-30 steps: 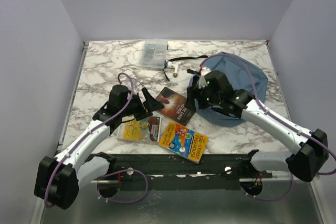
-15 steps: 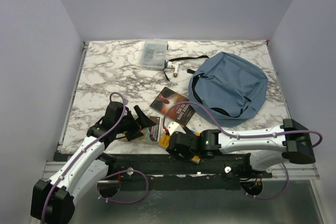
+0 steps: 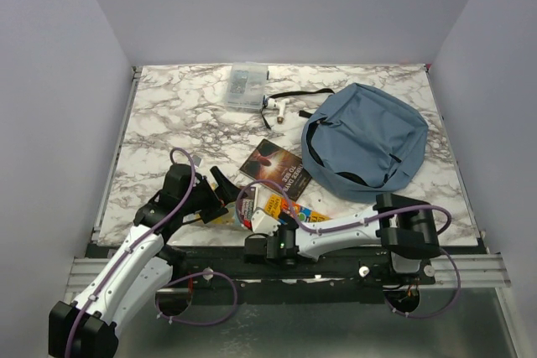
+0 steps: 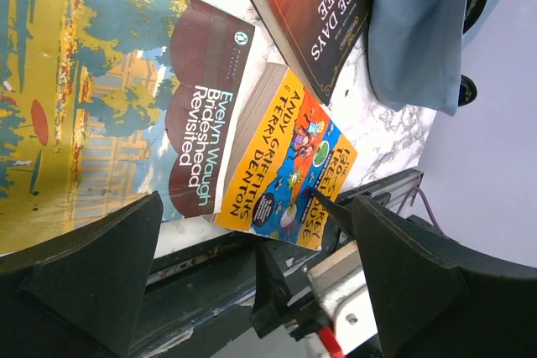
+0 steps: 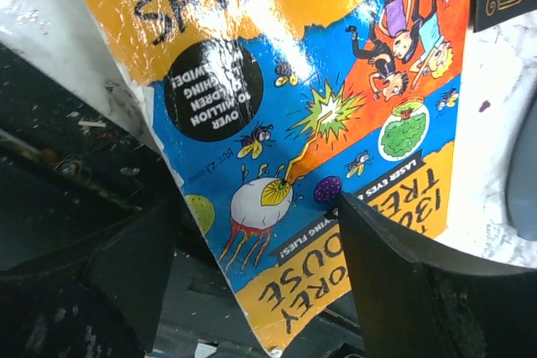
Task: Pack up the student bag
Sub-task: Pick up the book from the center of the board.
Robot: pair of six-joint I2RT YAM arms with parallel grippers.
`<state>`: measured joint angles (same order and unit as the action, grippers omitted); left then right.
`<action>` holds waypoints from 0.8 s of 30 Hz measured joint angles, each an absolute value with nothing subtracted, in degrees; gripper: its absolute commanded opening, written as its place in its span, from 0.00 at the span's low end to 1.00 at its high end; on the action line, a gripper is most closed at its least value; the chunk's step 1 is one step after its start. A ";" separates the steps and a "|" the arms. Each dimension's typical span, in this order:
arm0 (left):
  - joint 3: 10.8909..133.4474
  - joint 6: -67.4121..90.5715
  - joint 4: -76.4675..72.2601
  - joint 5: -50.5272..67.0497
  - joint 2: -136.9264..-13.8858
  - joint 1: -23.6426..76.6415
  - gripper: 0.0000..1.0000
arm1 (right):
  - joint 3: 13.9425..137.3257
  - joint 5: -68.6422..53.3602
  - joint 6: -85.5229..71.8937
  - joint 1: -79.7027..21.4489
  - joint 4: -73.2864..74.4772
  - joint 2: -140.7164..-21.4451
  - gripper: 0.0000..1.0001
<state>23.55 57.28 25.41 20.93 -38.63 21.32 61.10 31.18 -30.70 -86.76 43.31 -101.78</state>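
The student bag [image 3: 369, 136] lies at the right back of the table, dusty blue, with its zip mouth facing left; its fabric also shows in the left wrist view [image 4: 424, 27]. My right gripper [image 3: 267, 225] is at the table's near edge, open, its fingers either side of a corner of the yellow and blue book [image 5: 302, 106] that hangs over that edge. The left gripper [image 3: 220, 193] hovers open over the Brideshead Revisited book [image 4: 189, 119], touching nothing. Between that book and the bag lies a dark book [image 3: 275, 167].
A clear plastic box [image 3: 246, 87] stands at the back, with a small white item [image 3: 277, 108] and a black strap [image 3: 298, 94] beside it. The black rail [image 4: 201, 266] runs just below the table's near edge. My right arm [image 3: 344, 228] lies along that edge.
My right arm has swung from the bag down to the near edge, and its gripper now straddles the yellow book's corner. The left gripper has drawn back slightly toward the near edge.
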 measured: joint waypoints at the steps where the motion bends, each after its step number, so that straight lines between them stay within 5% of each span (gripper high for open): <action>1: 23.55 57.36 25.43 20.93 -38.65 21.32 0.96 | 61.87 32.23 -30.81 -86.96 44.10 -102.85 0.71; 11: 23.90 57.30 25.43 20.93 -38.94 21.26 0.96 | 63.90 38.57 -29.63 -88.36 47.86 -103.09 0.01; 24: 28.10 56.58 21.71 23.57 -40.34 21.10 0.98 | 62.13 30.17 -27.40 -79.57 42.76 -81.34 0.00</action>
<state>28.10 56.58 21.71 23.57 -40.34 21.10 62.13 30.17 -27.40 -79.57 42.76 -81.34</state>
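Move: The Treehouse book lies at the right hand, whose open fingers already straddle its near long edge; its middle is about 5 cm ahead, 3 cm left and 1 cm lower. At that height, Three Days to See lies some 23 cm ahead and 7 cm left, Brideshead Revisited about 11 cm ahead and 24 cm left. The backpack is around 32 cm ahead and 21 cm right. From the left hand the Treehouse book is roughly 16 cm right, 6 cm back, 9 cm below. Edging forward barely a centimetre over the near edge of the Treehouse book, the right hand shuts from wide open to almost closed and pinches that edge. It then goes up, ever faster, about 10 cm in all and some 4 cm forward, its left side rolling up roughly 20 degrees near the end. The left hand, empty and open, waits, then rises about 4 cm. ##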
